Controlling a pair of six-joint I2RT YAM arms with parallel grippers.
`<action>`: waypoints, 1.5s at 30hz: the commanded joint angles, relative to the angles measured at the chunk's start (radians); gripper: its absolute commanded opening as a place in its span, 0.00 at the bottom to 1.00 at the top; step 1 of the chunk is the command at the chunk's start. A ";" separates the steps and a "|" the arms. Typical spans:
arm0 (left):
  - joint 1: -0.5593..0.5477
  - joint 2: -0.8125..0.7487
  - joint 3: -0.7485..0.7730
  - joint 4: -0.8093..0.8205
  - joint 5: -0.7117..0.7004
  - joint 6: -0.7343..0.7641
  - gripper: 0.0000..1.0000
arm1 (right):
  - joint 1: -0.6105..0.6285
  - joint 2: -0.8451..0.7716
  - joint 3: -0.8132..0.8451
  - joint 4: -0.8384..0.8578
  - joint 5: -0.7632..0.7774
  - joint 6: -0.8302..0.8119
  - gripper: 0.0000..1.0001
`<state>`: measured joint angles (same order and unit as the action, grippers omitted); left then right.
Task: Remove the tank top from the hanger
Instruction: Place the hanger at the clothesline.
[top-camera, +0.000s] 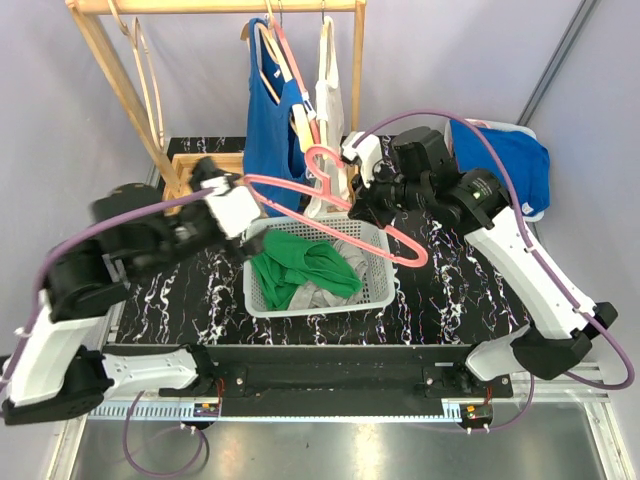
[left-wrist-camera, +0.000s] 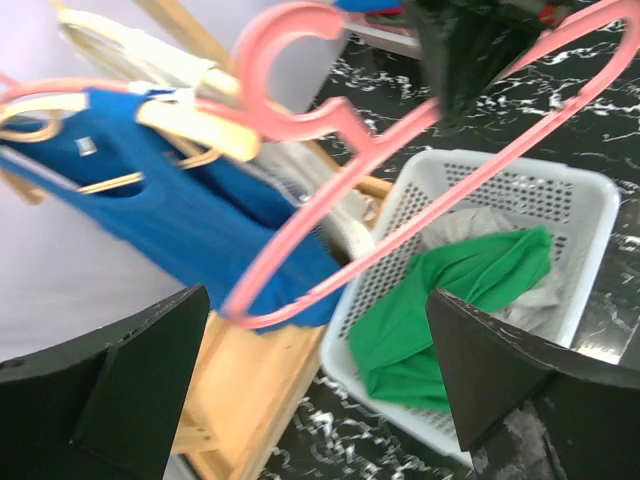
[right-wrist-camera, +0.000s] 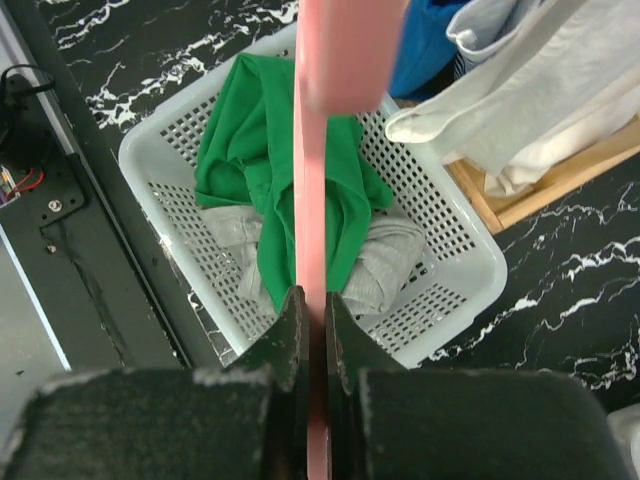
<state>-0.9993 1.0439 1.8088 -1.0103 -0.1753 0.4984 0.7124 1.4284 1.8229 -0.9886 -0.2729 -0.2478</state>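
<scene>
A bare pink hanger (top-camera: 322, 160) hangs in the air over the white basket (top-camera: 312, 308). My right gripper (top-camera: 366, 200) is shut on its upper bar, and the right wrist view shows the pink bar (right-wrist-camera: 312, 200) pinched between the jaws of that gripper (right-wrist-camera: 312, 305). A green tank top (top-camera: 300, 265) lies crumpled in the basket on grey cloth. My left gripper (top-camera: 235, 205) is open near the hanger's left end. In the left wrist view its jaws (left-wrist-camera: 315, 295) stand wide and hold nothing, with the hanger (left-wrist-camera: 330, 115) above and beyond them.
A wooden clothes rack (top-camera: 110, 60) stands at the back, its base frame (left-wrist-camera: 250, 390) beside the basket (left-wrist-camera: 590, 200). On it hang a blue tank top (top-camera: 268, 130), a white garment (top-camera: 328, 95) and empty wooden hangers (top-camera: 145, 70). Blue cloth (top-camera: 520, 160) lies at the back right.
</scene>
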 joint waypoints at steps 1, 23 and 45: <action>0.076 -0.050 0.032 -0.129 0.109 0.071 0.99 | 0.025 -0.063 0.016 -0.005 -0.020 -0.102 0.00; 0.306 0.110 0.161 -0.217 0.641 0.111 0.99 | 0.073 -0.295 -0.117 0.033 -0.279 -0.196 0.00; 0.446 0.136 0.158 -0.404 0.901 0.161 0.00 | 0.073 -0.319 -0.134 0.235 -0.193 -0.208 0.00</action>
<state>-0.5621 1.2144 1.9923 -1.3869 0.7128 0.7151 0.7811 1.1435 1.6989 -0.9543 -0.5041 -0.4759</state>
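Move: The pink hanger, held by the right hand, has its free left end about 6 cm ahead of the open left hand, neither left nor right of it, and some 5 cm lower; from the right hand that end lies roughly 20 cm left, 2 cm ahead and 5 cm up. From the left hand, the basket is about 8 cm ahead, 12 cm right and 40 cm down; the blue tank top hangs some 25 cm ahead, 3 cm right and 12 cm lower. Back about 10 cm and up 5 goes the right hand, keeping its grip on the pink hanger and swinging counter-clockwise some 20 degrees to bring the free end to the left hand. The open left hand first drifts 4 cm left, then comes right, down and slightly back, turning clockwise and tipping down, and finally pinches the hanger's bar near its left end. ##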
